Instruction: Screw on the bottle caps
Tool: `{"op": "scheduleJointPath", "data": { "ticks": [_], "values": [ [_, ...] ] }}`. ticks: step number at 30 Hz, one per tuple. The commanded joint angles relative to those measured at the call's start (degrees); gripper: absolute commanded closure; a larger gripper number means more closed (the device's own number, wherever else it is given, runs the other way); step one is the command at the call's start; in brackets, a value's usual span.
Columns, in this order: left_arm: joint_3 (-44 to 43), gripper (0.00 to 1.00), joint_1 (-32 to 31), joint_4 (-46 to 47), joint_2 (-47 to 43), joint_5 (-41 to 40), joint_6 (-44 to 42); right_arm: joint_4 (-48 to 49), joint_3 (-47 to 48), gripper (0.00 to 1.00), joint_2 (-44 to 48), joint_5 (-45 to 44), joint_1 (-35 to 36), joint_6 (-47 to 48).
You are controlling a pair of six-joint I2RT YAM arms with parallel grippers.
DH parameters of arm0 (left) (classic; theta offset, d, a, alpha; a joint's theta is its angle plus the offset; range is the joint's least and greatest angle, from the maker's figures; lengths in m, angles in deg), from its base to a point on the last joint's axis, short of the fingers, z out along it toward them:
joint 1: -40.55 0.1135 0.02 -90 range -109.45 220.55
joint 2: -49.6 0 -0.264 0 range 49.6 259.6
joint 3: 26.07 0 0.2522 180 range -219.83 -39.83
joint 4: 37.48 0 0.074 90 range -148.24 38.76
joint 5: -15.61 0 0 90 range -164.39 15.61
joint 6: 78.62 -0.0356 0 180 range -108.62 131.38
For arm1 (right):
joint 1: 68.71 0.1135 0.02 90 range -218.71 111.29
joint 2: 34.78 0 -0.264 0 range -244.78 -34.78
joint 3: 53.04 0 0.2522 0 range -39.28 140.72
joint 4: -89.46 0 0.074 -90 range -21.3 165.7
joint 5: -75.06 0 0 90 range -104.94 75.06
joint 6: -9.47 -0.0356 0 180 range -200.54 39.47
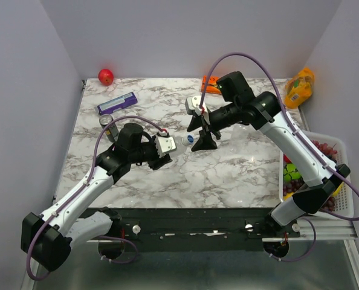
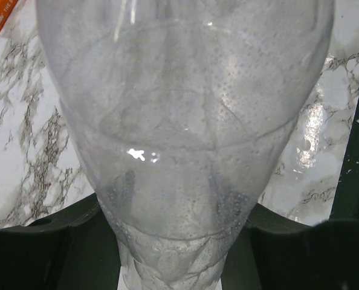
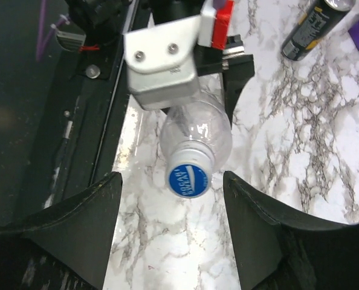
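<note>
My left gripper [image 1: 162, 148] is shut on a clear plastic bottle [image 1: 181, 142] and holds it lying level above the marble table, neck toward the right arm. The bottle fills the left wrist view [image 2: 185, 121], between the left gripper's dark fingers [image 2: 46, 254]. A blue cap with a whitish mark [image 3: 189, 179] sits on the bottle's neck [image 3: 194, 130]; the cap also shows in the top view [image 1: 190, 140]. My right gripper [image 3: 172, 181] is open, its fingers either side of the cap and clear of it; it also shows in the top view [image 1: 202, 138]. No other bottles or caps are in view.
A dark drink can [image 1: 110, 125] and a purple box [image 1: 117, 103] lie left of the bottle. A red apple [image 1: 106, 76] sits at the back left, an orange packet [image 1: 211, 84] and an orange pouch [image 1: 300, 86] at the back. A white basket [image 1: 342, 181] of fruit stands right.
</note>
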State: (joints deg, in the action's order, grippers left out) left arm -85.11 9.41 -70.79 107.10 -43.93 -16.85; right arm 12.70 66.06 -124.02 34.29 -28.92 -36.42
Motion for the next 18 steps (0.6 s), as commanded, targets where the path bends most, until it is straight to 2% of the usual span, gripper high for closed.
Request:
{"op": "scheduleJointPath", "data": {
  "ticks": [1, 3, 6, 7, 12, 18],
  "values": [
    [-1.5, 1.0, 0.0, -0.6, 0.1, 3.9, 0.4, 5.5, -0.6, 0.26, -0.6, -4.3, 0.7, 0.2],
    [-1.4, 1.0, 0.0, -0.6, -0.2, 4.0, 0.4, 6.0, -0.1, 0.27, -1.3, -4.7, 0.7, 0.0],
    [-1.5, 1.0, 0.0, -0.3, -0.3, 3.9, 0.8, 6.0, 0.4, 0.34, -2.0, -4.7, 0.7, -0.3],
    [-1.4, 1.0, 0.0, -0.1, -0.4, 3.9, 1.1, 5.8, 0.5, 0.39, -2.2, -4.6, 0.8, -0.4],
    [-1.0, 1.0, 0.0, 2.1, -0.5, 3.5, 3.4, 5.3, 0.3, 0.5, -2.7, -4.0, 0.8, -1.1],
    [-0.9, 1.0, 0.0, 4.3, -0.4, 2.3, 6.0, 5.3, -0.1, 0.69, -3.4, -3.8, 0.8, -6.8]
  ]
}}
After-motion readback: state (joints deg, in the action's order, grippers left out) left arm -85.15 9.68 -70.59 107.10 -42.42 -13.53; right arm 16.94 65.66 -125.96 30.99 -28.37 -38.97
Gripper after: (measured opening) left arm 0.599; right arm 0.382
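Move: The blue cap already sits on the neck of the bottle in the left gripper. From the right hand it lies about 2 cm ahead, 2 cm left and 1 cm below; the left gripper is roughly 10 cm left, 2 cm back and 10 cm below. A clear bottle stands some 20 cm to the right hand's right and 2 cm ahead, well below. From the left hand the cap is about 4 cm ahead, 8 cm right and 9 cm above. Ease the right gripper about 2 cm forward, with roughly 1 cm each left and down, until its open fingers straddle the cap. As the hand slows, close the fingers by about half their opening and pinch the cap from both sides, without turning it yet. Keep the left gripper's hold on the bottle, almost still. ##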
